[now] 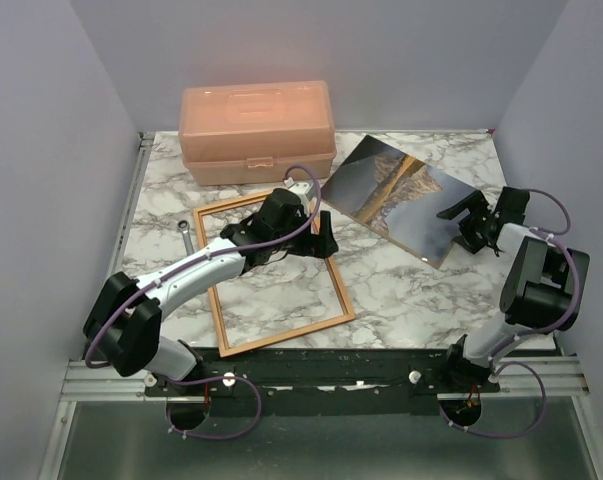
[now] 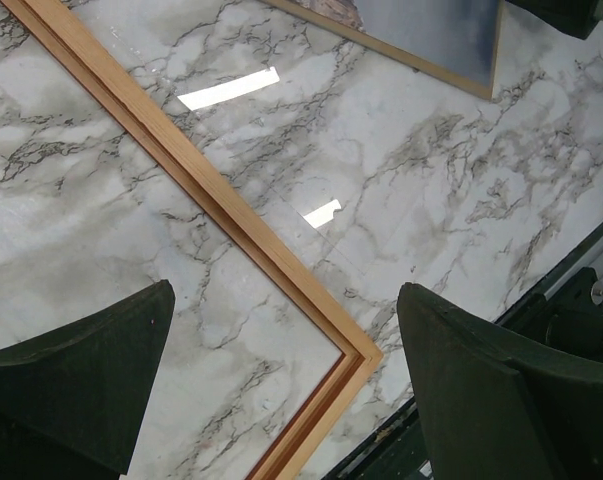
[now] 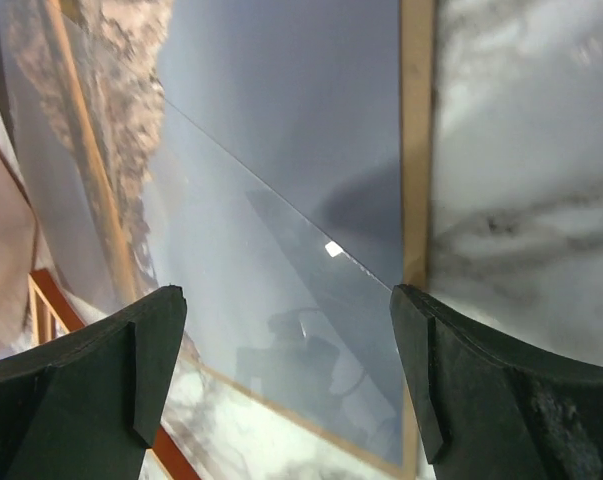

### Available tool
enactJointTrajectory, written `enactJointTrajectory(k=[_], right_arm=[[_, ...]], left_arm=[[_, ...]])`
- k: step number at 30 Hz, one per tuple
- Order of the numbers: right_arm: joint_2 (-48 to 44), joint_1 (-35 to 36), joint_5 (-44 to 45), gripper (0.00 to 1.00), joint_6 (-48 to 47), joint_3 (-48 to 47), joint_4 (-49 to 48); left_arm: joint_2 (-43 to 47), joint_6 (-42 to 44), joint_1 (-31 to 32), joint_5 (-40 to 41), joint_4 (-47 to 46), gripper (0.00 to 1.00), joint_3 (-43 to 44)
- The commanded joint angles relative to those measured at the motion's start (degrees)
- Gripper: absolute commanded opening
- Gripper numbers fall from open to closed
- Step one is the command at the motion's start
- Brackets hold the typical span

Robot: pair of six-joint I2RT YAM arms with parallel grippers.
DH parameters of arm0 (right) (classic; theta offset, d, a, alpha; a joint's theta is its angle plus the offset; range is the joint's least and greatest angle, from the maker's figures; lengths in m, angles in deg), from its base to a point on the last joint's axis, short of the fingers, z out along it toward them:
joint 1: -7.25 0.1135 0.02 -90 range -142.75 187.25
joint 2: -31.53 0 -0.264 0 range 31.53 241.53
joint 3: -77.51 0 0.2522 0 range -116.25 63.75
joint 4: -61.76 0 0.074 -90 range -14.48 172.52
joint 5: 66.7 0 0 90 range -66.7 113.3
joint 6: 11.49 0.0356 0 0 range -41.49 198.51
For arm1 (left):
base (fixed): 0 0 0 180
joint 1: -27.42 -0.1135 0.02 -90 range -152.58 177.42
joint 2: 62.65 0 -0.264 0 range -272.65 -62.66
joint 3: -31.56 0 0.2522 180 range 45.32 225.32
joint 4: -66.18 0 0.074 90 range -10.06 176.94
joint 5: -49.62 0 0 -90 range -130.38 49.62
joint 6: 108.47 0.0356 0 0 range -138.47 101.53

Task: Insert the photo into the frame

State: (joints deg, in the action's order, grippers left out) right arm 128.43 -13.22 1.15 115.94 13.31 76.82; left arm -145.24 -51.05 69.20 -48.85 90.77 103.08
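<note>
The frame (image 1: 338, 291) lies flat on the marble, pale tan side up; its near right corner (image 2: 364, 356) shows a reddish inner rim. My left gripper (image 1: 323, 235) hovers open over the frame's right rail, which runs between the fingers (image 2: 81, 385) with nothing held. The photo (image 1: 396, 190), a mountain mirrored in water, rests at the back right on a tan board (image 3: 416, 150). My right gripper (image 1: 459, 228) is open at the photo's (image 3: 281, 150) near right corner, fingers (image 3: 461, 390) apart above it. A reflection's edge crosses the print diagonally.
A peach plastic box (image 1: 256, 130) stands at the back, just behind the frame. A small metal tool (image 1: 184, 235) lies left of the frame. The black mounting rail (image 1: 331, 365) runs along the table's near edge. Walls close in on both sides.
</note>
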Motion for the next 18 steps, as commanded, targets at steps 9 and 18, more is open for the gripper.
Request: enactJointTrajectory(k=[9, 18], right_arm=[[-24.92, -0.19, -3.09, 0.97, -2.68, 13.87, 15.21], [-29.18, 0.08, -12.15, 0.91, 0.68, 27.32, 10.12]], left_arm=[[3.81, -1.87, 0.69, -2.55, -2.01, 0.96, -2.29], [6.69, -3.08, 0.67, -4.06, -3.08, 0.96, -3.29]])
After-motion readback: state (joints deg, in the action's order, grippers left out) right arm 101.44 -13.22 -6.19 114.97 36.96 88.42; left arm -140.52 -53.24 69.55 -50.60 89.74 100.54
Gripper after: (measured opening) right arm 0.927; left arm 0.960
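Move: The photo lies flat just under the right gripper, whose right finger is close over its right edge. Its middle is about 11 cm ahead, 15 cm to the left and 3 cm below. The frame's middle is some 55 cm left and 11 cm back, and the pink box about 62 cm left and 26 cm ahead, its middle a little higher than the hand. From the left hand, the photo's middle is roughly 18 cm ahead, 25 cm right and 14 cm down. Lift the open right gripper about 5 cm clear of the photo's right edge while drawing it back, then carry it on back and to the left, around 13 cm back and 7 cm left in all. Sink it to low over the table on the robot's side of the photo's near corner, tilting the wrist some 10 degrees and keeping the fingers wide. Ease the left gripper up and back a couple of centimetres. ##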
